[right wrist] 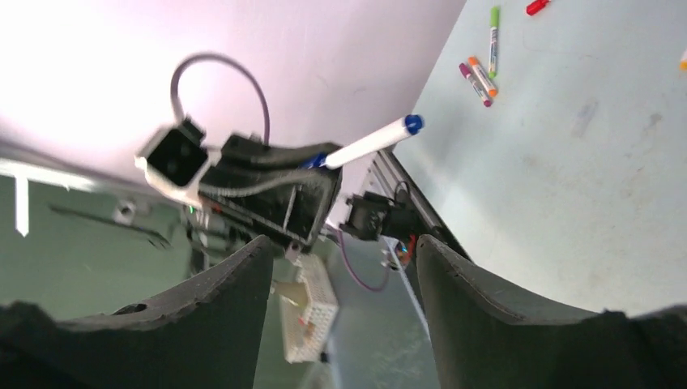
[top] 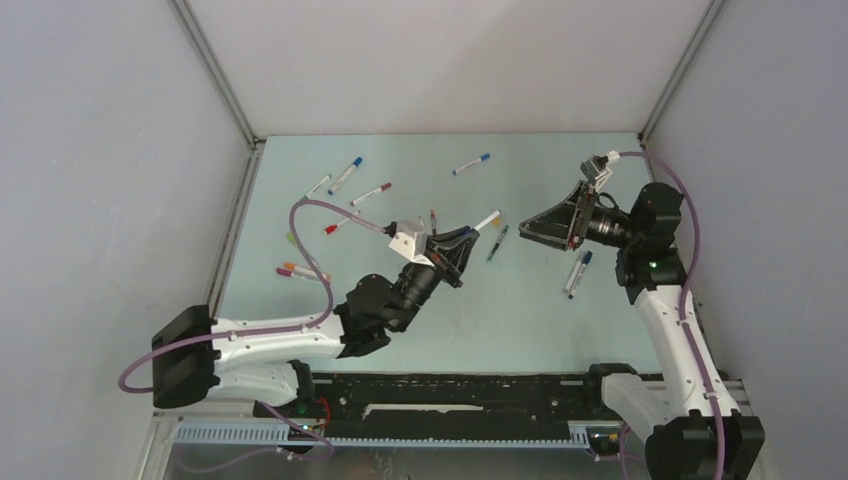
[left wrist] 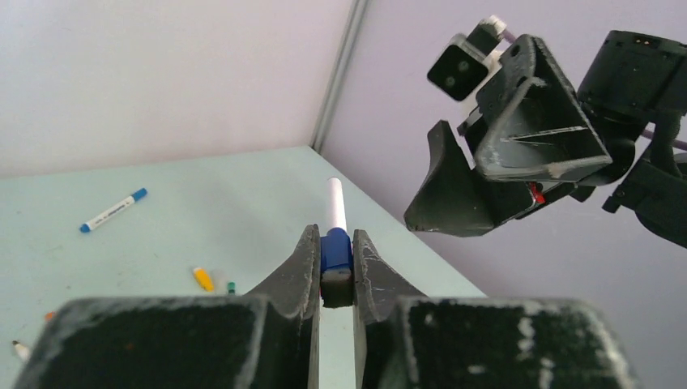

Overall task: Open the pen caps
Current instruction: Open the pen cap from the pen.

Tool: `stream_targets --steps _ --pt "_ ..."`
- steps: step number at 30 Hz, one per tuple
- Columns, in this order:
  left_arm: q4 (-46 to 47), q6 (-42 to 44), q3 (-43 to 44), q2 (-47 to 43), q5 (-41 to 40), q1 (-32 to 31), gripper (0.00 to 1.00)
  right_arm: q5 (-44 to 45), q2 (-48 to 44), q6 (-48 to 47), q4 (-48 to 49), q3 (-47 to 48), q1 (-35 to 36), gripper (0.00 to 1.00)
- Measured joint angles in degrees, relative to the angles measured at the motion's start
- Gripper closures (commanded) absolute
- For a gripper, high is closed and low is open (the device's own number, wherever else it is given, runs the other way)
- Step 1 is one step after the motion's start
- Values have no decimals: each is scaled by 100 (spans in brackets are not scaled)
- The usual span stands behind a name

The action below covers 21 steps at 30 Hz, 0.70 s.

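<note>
My left gripper (top: 468,236) (left wrist: 334,237) is shut on a blue-and-white pen (top: 487,220), raised above the table. Its jaws clamp the pen's blue end (left wrist: 336,251), and the white barrel (left wrist: 333,203) sticks out toward the right arm. In the right wrist view that pen (right wrist: 369,143) shows a small blue tip (right wrist: 414,123). I cannot tell which blue end is the cap. My right gripper (top: 526,230) (right wrist: 344,247) is open and empty, facing the pen tip from a short gap away. Capped pens lie on the table: blue (top: 345,175), red (top: 370,193), blue (top: 471,164).
More pens lie at the left: red (top: 338,226), green (top: 291,240), orange and magenta (top: 295,270). A dark pen (top: 497,243) lies under the held one. Two pens (top: 578,272) lie below the right gripper. Grey walls enclose the pale blue table (top: 520,310).
</note>
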Motion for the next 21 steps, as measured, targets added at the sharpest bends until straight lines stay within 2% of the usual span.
stream_targets --steps 3,7,13,18,21 --pt "160 315 201 297 -219 -107 100 369 35 1222 728 -402 -11 35" --pt "308 564 442 557 -326 -212 100 708 118 2149 1158 -844 35 41" --pt "444 719 616 828 -326 -348 100 931 179 3058 1648 -1088 131 48" --pt "474 772 660 1049 -326 -448 100 970 179 3449 1871 -1106 249 53" --pt "470 815 730 1185 -323 -503 100 973 179 3556 1915 -1106 319 64"
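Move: The left gripper holds the blue pen by its blue end; the right gripper's open finger gap lies about 11 cm to its right, 1 cm ahead and some 3 cm higher. The pen's free end is roughly 5 cm ahead of the right hand, 6 cm to its left and 1 cm below. On the table some 32 cm beneath the right hand, a green pen lies about 22 cm ahead and a yellow cap 31 cm ahead, both straight out. Bring the left gripper about 5 cm to the right, keeping its hold on the blue pen, so that the free end goes towards the right fingers. Meanwhile ease the right gripper some 3 cm forward and down, then slightly left and back up, rolling it about 30 degrees so its forward side dips, and partly close its fingers around the free end without gripping yet. ##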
